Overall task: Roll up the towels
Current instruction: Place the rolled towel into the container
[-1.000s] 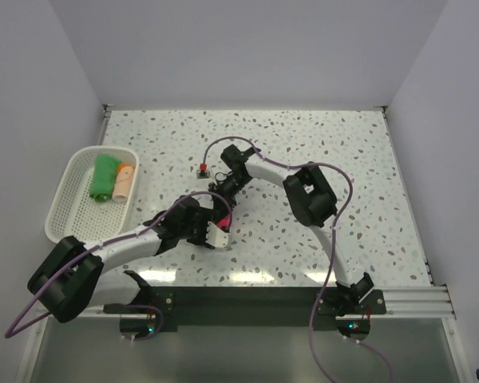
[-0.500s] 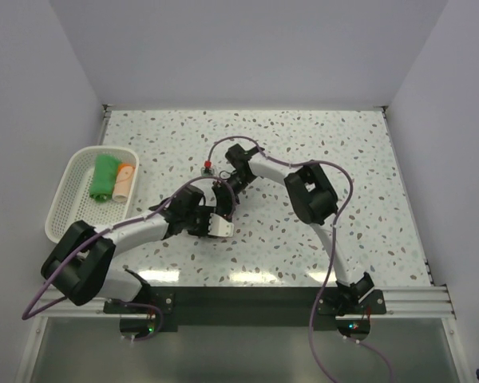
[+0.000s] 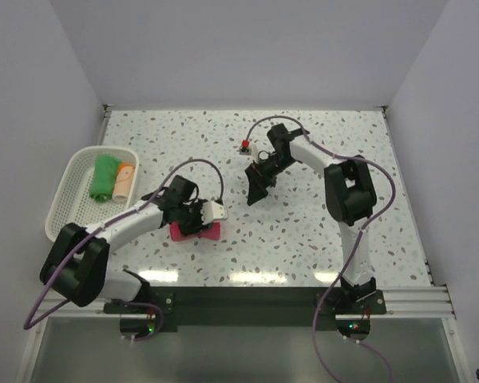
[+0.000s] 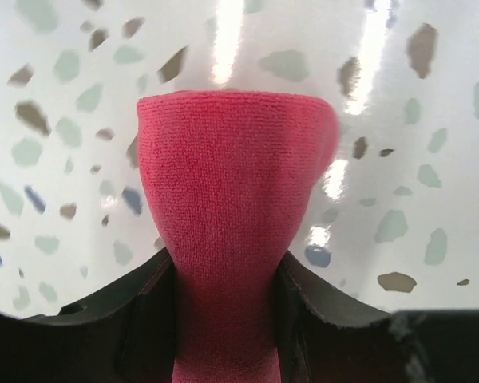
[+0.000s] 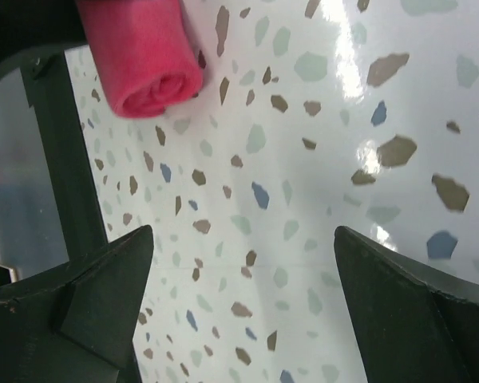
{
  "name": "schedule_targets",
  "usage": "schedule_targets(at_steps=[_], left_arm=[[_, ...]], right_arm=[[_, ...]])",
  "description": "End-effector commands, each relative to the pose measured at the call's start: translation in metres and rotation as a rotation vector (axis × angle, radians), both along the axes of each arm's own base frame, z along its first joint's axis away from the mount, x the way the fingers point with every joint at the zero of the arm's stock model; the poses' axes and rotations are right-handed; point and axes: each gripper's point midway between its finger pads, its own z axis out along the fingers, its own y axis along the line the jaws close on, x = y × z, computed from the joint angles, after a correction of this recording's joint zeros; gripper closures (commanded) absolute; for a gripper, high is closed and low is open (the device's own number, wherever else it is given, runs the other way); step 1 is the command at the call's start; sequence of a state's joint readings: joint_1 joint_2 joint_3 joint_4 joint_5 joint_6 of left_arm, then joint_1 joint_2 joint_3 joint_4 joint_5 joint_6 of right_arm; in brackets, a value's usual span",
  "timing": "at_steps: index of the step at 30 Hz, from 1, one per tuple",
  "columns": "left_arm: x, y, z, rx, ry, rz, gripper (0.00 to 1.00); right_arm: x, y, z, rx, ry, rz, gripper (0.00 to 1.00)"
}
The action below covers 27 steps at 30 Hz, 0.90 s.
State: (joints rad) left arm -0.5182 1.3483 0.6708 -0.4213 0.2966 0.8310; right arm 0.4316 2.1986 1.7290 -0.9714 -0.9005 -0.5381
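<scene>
A pink-red towel point(image 3: 211, 232), rolled into a tube, lies on the speckled table in front of the left arm. My left gripper point(image 3: 194, 218) is shut on its middle; in the left wrist view the roll point(image 4: 235, 175) is pinched narrow between the jaws of that gripper point(image 4: 223, 281). My right gripper point(image 3: 255, 190) hangs open to the right of the roll, apart from it. The right wrist view shows its gripper point(image 5: 243, 267) spread wide over bare table, with the roll's spiral end point(image 5: 148, 68) at the upper left. A green towel point(image 3: 105, 177) and a peach-orange towel point(image 3: 125, 180) lie rolled in the basket.
The white mesh basket point(image 3: 64, 191) stands at the table's left edge. A small red connector point(image 3: 244, 146) on the right arm's cable hangs behind the right gripper. White walls close the table in at the back and both sides.
The right gripper has opened, let go of the pink-red roll and drawn back to the right. The left gripper has closed on the roll.
</scene>
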Motion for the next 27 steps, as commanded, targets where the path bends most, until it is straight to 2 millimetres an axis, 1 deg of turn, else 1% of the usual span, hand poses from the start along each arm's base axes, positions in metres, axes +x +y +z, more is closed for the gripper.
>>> schedule_targets(at_steps=[1, 2, 3, 5, 6, 8, 9, 10, 11, 12, 14, 15, 16, 17, 18, 19, 20, 22, 23, 24, 25, 27], left_arm=[[0.013, 0.011, 0.031, -0.088, 0.167, 0.287, 0.99], [0.023, 0.013, 0.042, -0.122, 0.156, 0.326, 1.00], [0.044, 0.021, 0.065, -0.160, 0.113, 0.392, 1.00], [0.061, 0.032, 0.087, -0.202, 0.085, 0.473, 1.00], [0.077, 0.047, 0.106, -0.218, 0.048, 0.534, 1.00], [0.093, 0.073, 0.123, -0.219, 0.005, 0.620, 1.00], [0.108, 0.101, 0.142, -0.230, -0.048, 0.704, 1.00], [0.116, 0.119, 0.150, -0.226, -0.084, 0.750, 1.00], [0.124, 0.146, 0.159, -0.195, -0.137, 0.827, 1.00], [0.135, 0.184, 0.176, -0.188, -0.225, 0.925, 1.00], [0.142, 0.230, 0.191, -0.140, -0.325, 1.030, 1.00], [0.145, 0.261, 0.202, -0.121, -0.390, 1.100, 1.00], [0.146, 0.278, 0.207, -0.088, -0.430, 1.150, 1.00], [0.142, 0.299, 0.205, -0.014, -0.462, 1.218, 1.00], [0.144, 0.316, 0.212, 0.021, -0.526, 1.258, 1.00], [0.144, 0.325, 0.213, 0.055, -0.561, 1.281, 1.00], [0.141, 0.344, 0.214, 0.105, -0.617, 1.338, 1.00], [0.139, 0.359, 0.214, 0.144, -0.669, 1.383, 1.00], [0.135, 0.366, 0.204, 0.179, -0.669, 1.414, 1.00], [0.138, 0.373, 0.208, 0.186, -0.715, 1.432, 1.00], [0.139, 0.377, 0.206, 0.199, -0.729, 1.445, 1.00], [0.140, 0.388, 0.193, 0.232, -0.747, 1.480, 1.00]], right_arm=[[-0.008, -0.010, 0.035, 0.014, -0.065, -0.019, 0.02], [-0.007, -0.013, 0.038, 0.019, -0.065, -0.031, 0.02], [-0.009, -0.016, 0.038, 0.018, -0.058, -0.039, 0.01], [-0.006, -0.024, 0.046, 0.027, -0.064, -0.067, 0.02], [-0.006, -0.026, 0.047, 0.029, -0.062, -0.074, 0.02], [-0.002, -0.032, 0.051, 0.029, -0.065, -0.094, 0.02], [-0.002, -0.033, 0.052, 0.029, -0.066, -0.100, 0.02], [-0.001, -0.035, 0.054, 0.030, -0.067, -0.107, 0.02], [-0.001, -0.035, 0.056, 0.030, -0.070, -0.110, 0.01], [-0.001, -0.036, 0.056, 0.029, -0.071, -0.113, 0.02], [0.002, -0.036, 0.057, 0.030, -0.075, -0.128, 0.02], [0.001, -0.036, 0.056, 0.030, -0.069, -0.133, 0.02], [0.002, -0.036, 0.057, 0.032, -0.068, -0.139, 0.02], [0.002, -0.035, 0.058, 0.035, -0.063, -0.143, 0.02], [0.003, -0.034, 0.059, 0.038, -0.059, -0.146, 0.01], [0.004, -0.034, 0.060, 0.042, -0.054, -0.147, 0.02], [0.004, -0.033, 0.061, 0.042, -0.050, -0.148, 0.01], [0.005, -0.032, 0.061, 0.042, -0.039, -0.148, 0.01], [0.004, -0.032, 0.061, 0.039, -0.030, -0.151, 0.02], [0.005, -0.031, 0.062, 0.039, -0.031, -0.154, 0.01], [0.006, -0.032, 0.060, 0.036, -0.029, -0.156, 0.01], [0.007, -0.032, 0.061, 0.030, -0.028, -0.161, 0.01]])
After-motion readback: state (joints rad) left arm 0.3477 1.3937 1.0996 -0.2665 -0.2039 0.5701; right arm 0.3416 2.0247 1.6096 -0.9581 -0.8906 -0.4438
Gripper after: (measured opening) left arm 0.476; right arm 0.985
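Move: The left hand already grips the rolled pink towel low over the table. The container's middle lies about 31 cm to its left and 8 cm farther out, at roughly its height. Inside, the peach towel roll is some 23 cm left and 12 cm ahead of that hand, the green one about 27 cm left and 14 cm ahead. From the empty right hand the container is around 48 cm to the left, roughly level with it fore and aft. Leftward in a fast, high arc of about 35 cm, the left hand carries the gripped pink towel to the container, first climbing and reaching forward, then sweeping left over the rim as the wrist swings some 80 degrees counter-clockwise. The right hand, fingers still wide open, draws off a little up and to its right. ##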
